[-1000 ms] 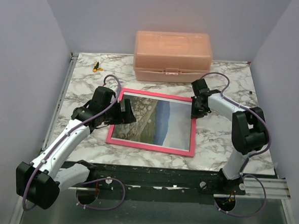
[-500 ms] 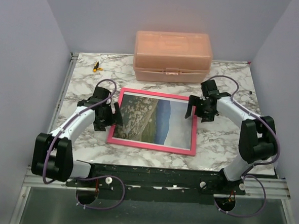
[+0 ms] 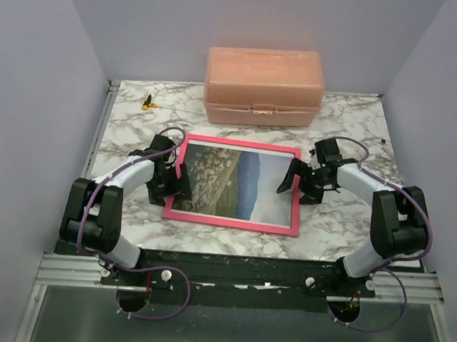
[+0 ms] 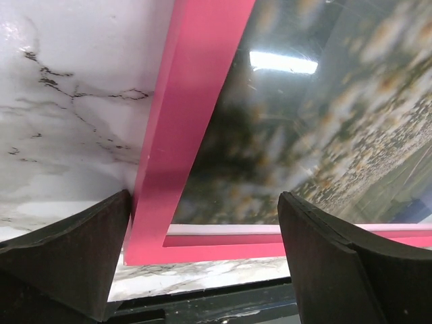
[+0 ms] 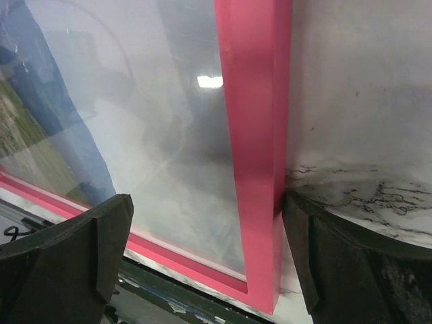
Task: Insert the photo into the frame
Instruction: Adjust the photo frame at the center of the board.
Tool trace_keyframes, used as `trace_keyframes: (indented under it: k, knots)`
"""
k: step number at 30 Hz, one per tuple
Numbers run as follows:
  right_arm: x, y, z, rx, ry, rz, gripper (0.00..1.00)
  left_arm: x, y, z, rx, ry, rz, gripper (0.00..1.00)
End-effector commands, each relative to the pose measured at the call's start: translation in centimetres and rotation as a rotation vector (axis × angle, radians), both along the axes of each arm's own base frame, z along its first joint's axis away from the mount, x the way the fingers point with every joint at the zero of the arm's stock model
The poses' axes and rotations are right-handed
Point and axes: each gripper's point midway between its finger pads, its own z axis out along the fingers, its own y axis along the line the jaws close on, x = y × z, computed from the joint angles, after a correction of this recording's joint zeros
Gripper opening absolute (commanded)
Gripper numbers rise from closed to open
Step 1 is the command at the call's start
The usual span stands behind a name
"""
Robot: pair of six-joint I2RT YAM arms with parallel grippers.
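The frame (image 3: 233,221) with its pinkish-red border lies flat on the marble table, and the photo (image 3: 236,179) of sky, hills and meadow shows through its pane. My left gripper (image 3: 174,180) stands open astride the frame's left border (image 4: 192,121), its outer finger (image 4: 64,250) against the outer edge. My right gripper (image 3: 295,183) is open too, straddling the right border (image 5: 260,135); its outer finger (image 5: 358,263) touches the edge. Neither holds anything.
A salmon-pink lidded box (image 3: 263,86) stands at the back middle of the table (image 3: 342,217). A small yellow and black object (image 3: 147,101) lies at the back left. Grey walls close in both sides. The table's near edge (image 4: 223,283) runs just below the frame.
The right gripper has opened from nearly shut and slid nearer along the frame's right side. The left arm has folded back, its gripper moving nearer along the left border.
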Motion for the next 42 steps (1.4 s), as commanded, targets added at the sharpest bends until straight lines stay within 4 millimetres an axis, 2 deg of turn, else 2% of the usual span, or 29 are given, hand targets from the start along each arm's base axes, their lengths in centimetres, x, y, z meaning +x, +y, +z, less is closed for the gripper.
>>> trace_keyframes:
  k: [1,6,10,13,17,20,24,26,30,32,35,39,42]
  knots:
    - [2.0,2.0,-0.4,0.074,-0.016,0.054,1.0,-1.4,-3.5,0.3,-0.138,0.02,-0.061,0.88]
    - [5.1,2.3,-0.1,0.049,-0.039,0.08,1.0,-5.0,-5.8,0.7,-0.191,0.034,-0.117,0.87]
    - [7.3,2.3,-0.4,0.012,-0.04,0.09,1.0,-9.3,-7.9,0.7,-0.217,0.074,-0.181,0.87]
    - [8.3,2.0,-1.0,-0.025,-0.033,0.093,1.0,-12.9,-9.3,0.6,-0.244,0.096,-0.23,0.87]
    - [8.4,1.5,-1.5,-0.062,-0.032,0.094,1.0,-16.2,-10.7,1.3,-0.277,0.106,-0.285,0.87]
    - [8.2,1.2,-1.8,-0.079,-0.03,0.096,1.0,-17.3,-11.7,2.3,-0.298,0.075,-0.317,0.87]
    - [8.0,-0.6,-1.5,-0.17,-0.051,0.067,1.0,-17.8,-12.8,3.1,-0.317,0.067,-0.365,0.87]
    - [8.1,-1.7,-0.6,-0.226,-0.082,0.033,1.0,-17.9,-13.2,3.2,-0.312,0.067,-0.394,0.88]
    - [8.1,-4.0,2.7,-0.322,-0.165,-0.054,1.0,-17.9,-14.7,3.3,-0.322,0.08,-0.448,0.88]
    - [7.8,-5.4,4.5,-0.372,-0.207,-0.117,1.0,-17.9,-15.4,3.5,-0.315,0.086,-0.476,0.88]
    - [6.0,-6.4,5.6,-0.392,-0.21,-0.172,1.0,-17.9,-16.4,3.9,-0.314,0.081,-0.513,0.89]
    - [2.2,-5.1,5.7,-0.298,-0.129,-0.135,1.0,-18.4,-17.4,4.7,-0.331,0.075,-0.575,0.89]
    - [-1.0,-4.1,4.8,-0.222,-0.055,-0.127,1.0,-19.2,-16.7,4.6,-0.32,0.086,-0.6,0.91]
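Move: Astride the photo frame's left rail, the left hand has the frame's middle about 18 cm to its right and 3 cm ahead; the near left corner is some 6 cm back and 2 cm left. From the right hand the frame's middle is roughly 18 cm left and level with it, its right rail 3 cm to the right, the near right corner 11 cm back and 2 cm right. The clear box stands about 27 cm ahead of the right hand, 12 cm left. Swinging the frame counter-clockwise between them, the left hand sweeps about 19 cm back and 11 cm right with its outer finger against the left rail, while the right, straddling the right rail, goes some 10 cm forward. Fingers stay wide open. The left then slides on right and rises a little, having turned about 30 degrees clockwise; the right pauses, then lifts about 7 cm, drawing back and right off the frame. ##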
